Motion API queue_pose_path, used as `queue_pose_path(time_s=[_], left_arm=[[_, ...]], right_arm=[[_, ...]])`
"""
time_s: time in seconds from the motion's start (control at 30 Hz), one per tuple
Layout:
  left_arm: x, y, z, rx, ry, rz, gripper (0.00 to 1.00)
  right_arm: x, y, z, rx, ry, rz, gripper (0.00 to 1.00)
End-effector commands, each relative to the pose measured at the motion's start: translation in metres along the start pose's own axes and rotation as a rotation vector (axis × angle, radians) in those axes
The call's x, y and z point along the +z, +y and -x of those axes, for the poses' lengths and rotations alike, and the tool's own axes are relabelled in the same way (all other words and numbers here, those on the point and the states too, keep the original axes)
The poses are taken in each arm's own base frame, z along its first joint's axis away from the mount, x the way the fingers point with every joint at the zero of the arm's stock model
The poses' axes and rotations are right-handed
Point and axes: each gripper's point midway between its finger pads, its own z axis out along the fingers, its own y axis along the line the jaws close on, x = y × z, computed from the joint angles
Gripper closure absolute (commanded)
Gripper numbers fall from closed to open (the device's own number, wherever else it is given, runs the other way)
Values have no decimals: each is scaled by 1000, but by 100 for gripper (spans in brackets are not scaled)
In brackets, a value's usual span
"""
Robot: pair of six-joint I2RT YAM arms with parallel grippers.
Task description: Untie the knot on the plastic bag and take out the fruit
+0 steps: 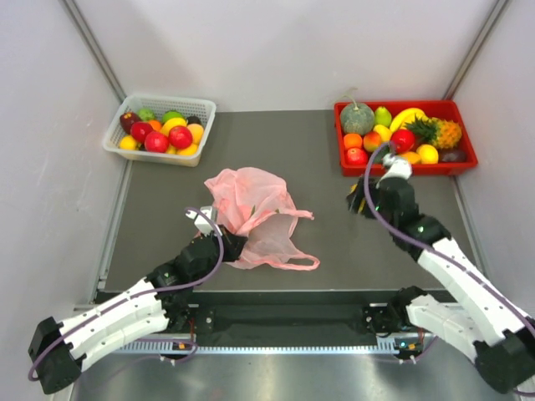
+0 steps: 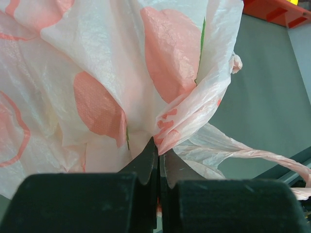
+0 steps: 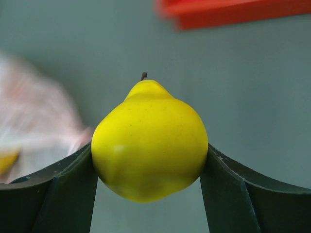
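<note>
The pink-and-white plastic bag (image 1: 251, 209) lies crumpled in the middle of the grey table and fills the left wrist view (image 2: 107, 73). My left gripper (image 1: 236, 246) is shut on a fold of the bag's lower edge (image 2: 159, 145). The knot is out of view; two handle strips (image 1: 294, 264) trail loose and apart to the bag's right. My right gripper (image 1: 354, 200) hovers to the right of the bag, above the table in front of the red tray. Its jaws (image 3: 149, 148) are shut on a yellow pear-shaped fruit (image 3: 148, 145) with its stem up.
A white basket (image 1: 206, 117) full of mixed fruit stands at the back left. A red tray (image 1: 401, 170) with a melon, pineapple, banana and other fruit stands at the back right. Grey walls close in the table on three sides.
</note>
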Motion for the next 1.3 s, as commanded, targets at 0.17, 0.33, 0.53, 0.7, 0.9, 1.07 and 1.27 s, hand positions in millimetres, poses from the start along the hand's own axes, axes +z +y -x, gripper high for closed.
queue_pose_path(time_s=[0.17, 0.33, 0.53, 0.7, 0.9, 1.07, 1.27], left_arm=[[-1, -24, 23, -35, -65, -76, 100], [-2, -27, 21, -29, -55, -94, 100], [1, -28, 20, -11, -49, -98, 100], [3, -30, 19, 14, -37, -99, 100], [0, -34, 27, 23, -42, -89, 100], [-7, -31, 34, 42, -45, -62, 100], [-14, -16, 36, 50, -42, 12, 100]], right_arm=[[42, -133, 128, 325, -239, -482, 100], [77, -201, 173, 453, -252, -633, 100], [123, -264, 181, 526, -170, -756, 86], [148, -283, 182, 547, -126, -724, 37], [142, -258, 219, 525, -209, -547, 0], [96, -230, 249, 495, -311, -478, 0], [67, -157, 209, 409, -221, -259, 0]])
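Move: The yellow pear is already between the right hand's fingers. Its goal, the middle of the red basket, lies about 27 cm ahead, 18 cm to the right and 10 cm below; the pineapple is some 29 cm ahead and 25 cm right, the watermelon 31 cm ahead and 3 cm right. The bag's middle is roughly 24 cm to this hand's left, level with it. From the left hand, which pinches the bag, the basket's middle is about 35 cm ahead and 52 cm right. The pear is carried quickly by the right hand about 27 cm right and 24 cm forward to the red basket's right-hand part, the wrist swinging some 50 degrees clockwise and the hand dipping a little at the end; there the fingers open wide, let go, and the hand rises about 12 cm, drawing back and left. The left fingers keep their pinch on the bag and late on lift about 3 cm. ##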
